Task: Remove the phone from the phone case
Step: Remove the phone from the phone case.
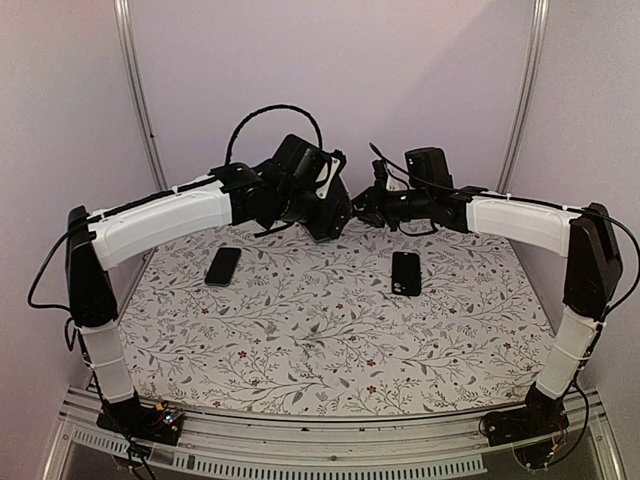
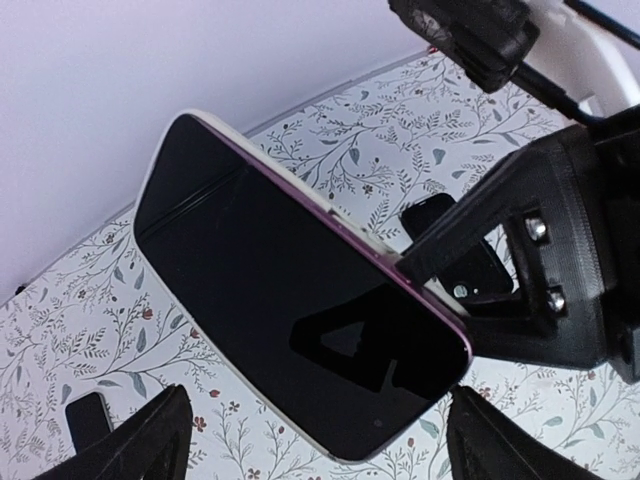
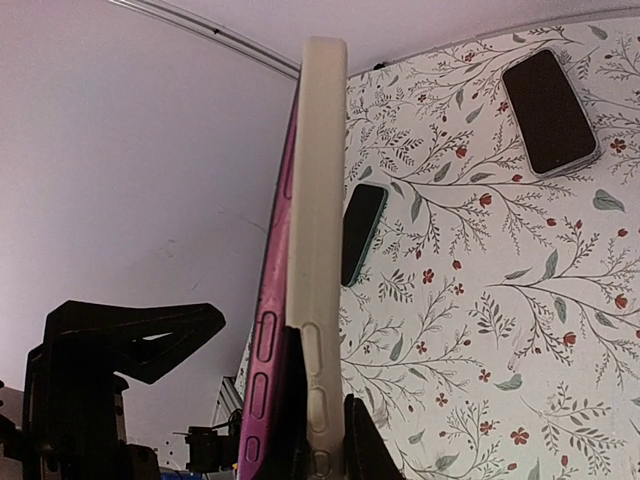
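Observation:
The phone [image 2: 290, 290], with a black screen and purple frame, is held in the air, half out of its cream case [image 3: 318, 200]. In the right wrist view the purple phone edge [image 3: 262, 340] stands apart from the case wall. My right gripper [image 3: 322, 380] is shut on that case wall, one finger wedged between phone and case; it shows at the phone's side in the left wrist view [image 2: 430, 262]. My left gripper [image 2: 315, 430] is open, its fingers spread either side of the phone's lower end. Both grippers meet high at the back [image 1: 350, 208].
Two other phones lie on the floral table: a dark one at the left [image 1: 223, 266] and a black one at the right [image 1: 406, 273]. The right wrist view shows them too, one in a clear case [image 3: 551, 110] and one teal-edged [image 3: 362, 232].

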### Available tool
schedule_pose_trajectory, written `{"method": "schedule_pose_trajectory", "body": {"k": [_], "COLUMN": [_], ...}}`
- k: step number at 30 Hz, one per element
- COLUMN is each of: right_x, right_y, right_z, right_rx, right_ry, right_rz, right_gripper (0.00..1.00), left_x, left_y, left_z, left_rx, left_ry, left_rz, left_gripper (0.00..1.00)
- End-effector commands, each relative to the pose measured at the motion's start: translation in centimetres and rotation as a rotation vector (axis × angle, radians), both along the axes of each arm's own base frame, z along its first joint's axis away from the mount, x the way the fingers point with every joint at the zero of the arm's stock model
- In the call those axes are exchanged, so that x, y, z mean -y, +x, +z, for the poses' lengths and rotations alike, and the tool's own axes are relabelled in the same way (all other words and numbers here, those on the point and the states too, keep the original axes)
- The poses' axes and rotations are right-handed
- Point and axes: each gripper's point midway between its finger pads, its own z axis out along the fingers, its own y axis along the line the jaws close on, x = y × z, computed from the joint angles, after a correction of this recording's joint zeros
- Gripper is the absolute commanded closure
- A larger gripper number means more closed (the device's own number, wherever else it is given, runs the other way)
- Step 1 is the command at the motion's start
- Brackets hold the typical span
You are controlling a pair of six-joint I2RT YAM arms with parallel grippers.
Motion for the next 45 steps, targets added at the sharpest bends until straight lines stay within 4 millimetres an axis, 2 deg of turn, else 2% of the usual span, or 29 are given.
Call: {"method": "schedule_pose_trajectory", "body": {"k": [1, 12, 23, 27, 33, 40, 45], "right_x": [-1.0, -1.8, -2.1, -2.7, -3.3, -3.4, -3.5], "right_y": [0.2, -0.3, -0.7, -1.1, -1.5, -2.2, -3.2], "right_z": [3.9, 3.5, 1.3, 0.6, -2.8, -5.8, -8.5], "right_rx": [0.075, 0.051, -0.017, -0.033, -0.120, -0.200, -0.282], "right_ry": [0.083, 0.081, 0.063, 0.054, 0.063, 0.083, 0.100], "right_rz": [0.025, 0.032, 0.022, 0.025, 0.029, 0.023, 0.032], "right_gripper": [1.00, 1.00, 1.00, 1.00, 1.00, 1.00, 1.00], "left_x": [0.1, 0.5, -0.7, -0.9, -0.8, -1.7, -1.2], "left_y": [0.0, 0.6, 1.6, 2.0, 2.6, 1.9, 0.5], "left_z": [0.9, 0.2, -0.4, -1.9, -4.7, -10.2, -13.3], "left_rx": [0.027, 0.045, 0.107, 0.110, 0.110, 0.111, 0.107], "left_ry": [0.015, 0.043, 0.095, 0.122, 0.139, 0.127, 0.132], "left_rz": [0.011, 0.036, 0.134, 0.162, 0.189, 0.214, 0.212], "left_gripper": [0.11, 0.12, 0.23, 0.29, 0.33, 0.37, 0.40]}}
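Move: The phone in its case hangs just in front of the left hand, its middle about 5 cm ahead, 2 cm left and slightly higher. From the right hand, which already grips the case's edge, that middle is some 4 cm ahead, 5 cm left and 3 cm up. On the table roughly 25 cm below the left hand lie the far phone, 16 cm ahead and 4 left, and the back-up phone, 17 cm right and 2 back. Both hands sink about 11 cm together, right still pinching the case, left fingers narrowing near the phone's end. ##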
